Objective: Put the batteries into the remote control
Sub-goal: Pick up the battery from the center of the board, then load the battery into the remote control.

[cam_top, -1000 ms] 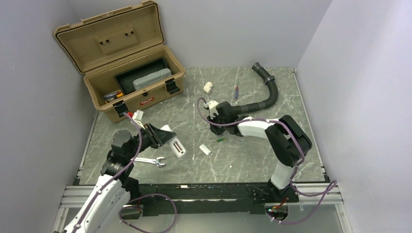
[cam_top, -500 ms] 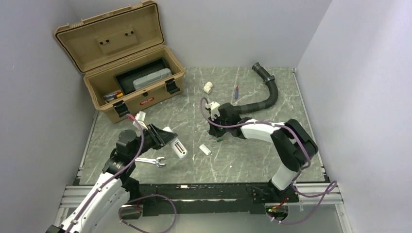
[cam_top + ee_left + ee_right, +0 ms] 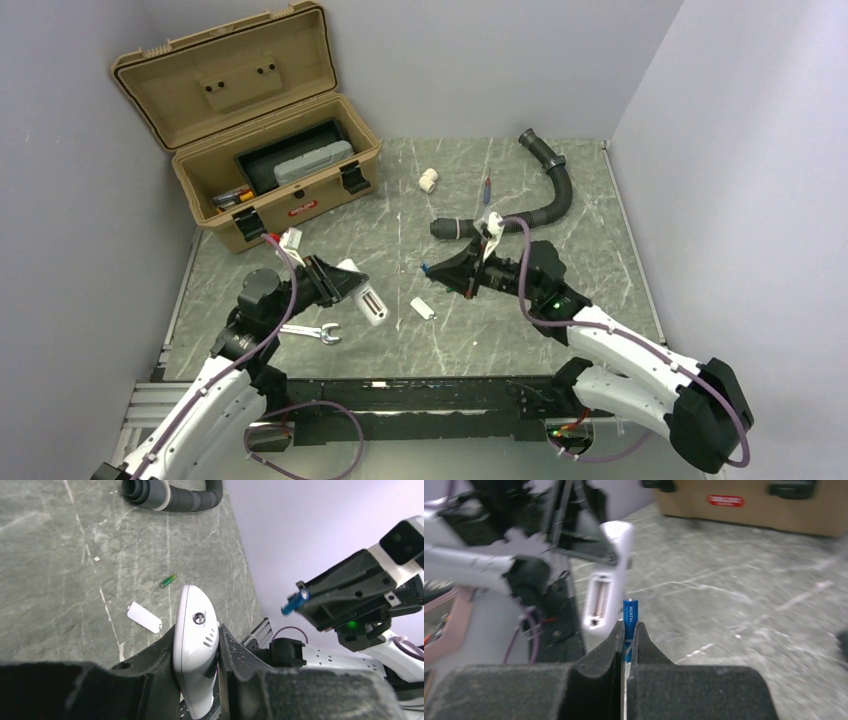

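The white remote control [image 3: 195, 640] is clamped on its edges by my left gripper [image 3: 197, 630], which is shut on it above the table's left side [image 3: 345, 287]. In the right wrist view the remote [image 3: 613, 575] shows its open battery bay facing me. My right gripper [image 3: 628, 627] is shut on the blue battery [image 3: 630, 615], which stands upright just right of that bay. From above, the right gripper [image 3: 428, 269] hangs a short way right of the remote [image 3: 365, 300]. The green battery [image 3: 168, 581] lies on the table.
A small white cover piece [image 3: 422, 308] lies between the arms. A wrench [image 3: 312, 332] lies under the left arm. The open tan toolbox [image 3: 260, 150] is back left; a black hose [image 3: 548, 195], a white pipe fitting [image 3: 428, 180] and a red-and-blue stick [image 3: 487, 188] lie behind.
My right gripper closed on the blue battery, lifted it off the table and turned it to point left toward the remote. The left gripper with the remote has hardly moved.
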Available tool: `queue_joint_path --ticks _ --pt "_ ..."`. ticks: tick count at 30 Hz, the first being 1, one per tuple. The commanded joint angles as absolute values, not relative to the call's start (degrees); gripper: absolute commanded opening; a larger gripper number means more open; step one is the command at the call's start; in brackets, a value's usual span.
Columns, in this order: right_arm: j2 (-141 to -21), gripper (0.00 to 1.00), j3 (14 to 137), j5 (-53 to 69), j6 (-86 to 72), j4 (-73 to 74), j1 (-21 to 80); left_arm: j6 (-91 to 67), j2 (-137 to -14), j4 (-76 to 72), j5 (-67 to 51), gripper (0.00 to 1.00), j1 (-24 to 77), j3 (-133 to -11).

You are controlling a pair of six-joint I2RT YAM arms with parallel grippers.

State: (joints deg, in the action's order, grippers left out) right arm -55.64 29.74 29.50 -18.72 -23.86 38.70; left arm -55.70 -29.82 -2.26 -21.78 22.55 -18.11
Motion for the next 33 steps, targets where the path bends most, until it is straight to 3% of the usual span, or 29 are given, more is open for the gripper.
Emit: queue_joint_path --ticks 1,8,15,25,33 --pt "-50.54 0.00 27.32 43.62 -16.74 -31.88 41.39 -54.05 -29.00 -9.03 -25.82 0.00 22.85 -18.60" --pt "-42.84 0.00 23.77 57.57 -10.87 -37.98 44.58 -50.27 -28.01 -8.32 -29.06 0.00 22.85 -20.47" --pt "-39.03 0.00 23.73 57.23 -7.62 -33.79 46.58 -50.21 -24.84 -12.77 -31.77 0.00 22.85 -18.82" --pt "-39.38 0.00 24.69 59.27 -5.41 -32.41 46.86 -52.88 -23.82 -34.56 -39.56 0.00 22.85 -12.32" --pt "-38.64 0.00 25.14 58.36 -5.13 -30.70 46.86 -54.93 -25.51 -43.24 -42.50 0.00 22.85 -10.59"
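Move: The remote's open battery slot, held out by my left hand, lies about 13 cm to the left of my right hand, 5 cm nearer my base and some 6 cm lower. On the table 22 cm below my right hand, the battery cover is 2 cm ahead and 2 cm left, the green battery 7 cm ahead and 6 cm right. From my left hand, that slot is 5 cm right, 3 cm back and 2 cm lower; the blue battery is 16 cm right, 1 cm ahead and 4 cm higher. Keeping the blue battery pinched in my right fingertips, I swing it back towards my base about 15 cm, quickly at first and then nearly still, rising slightly and turning the wrist counter-clockwise until the fingers point left. My left hand keeps its grip on the remote, lifts it about 7 cm while drawing back 5 cm, and tilts its fingers up, turning a little clockwise. ##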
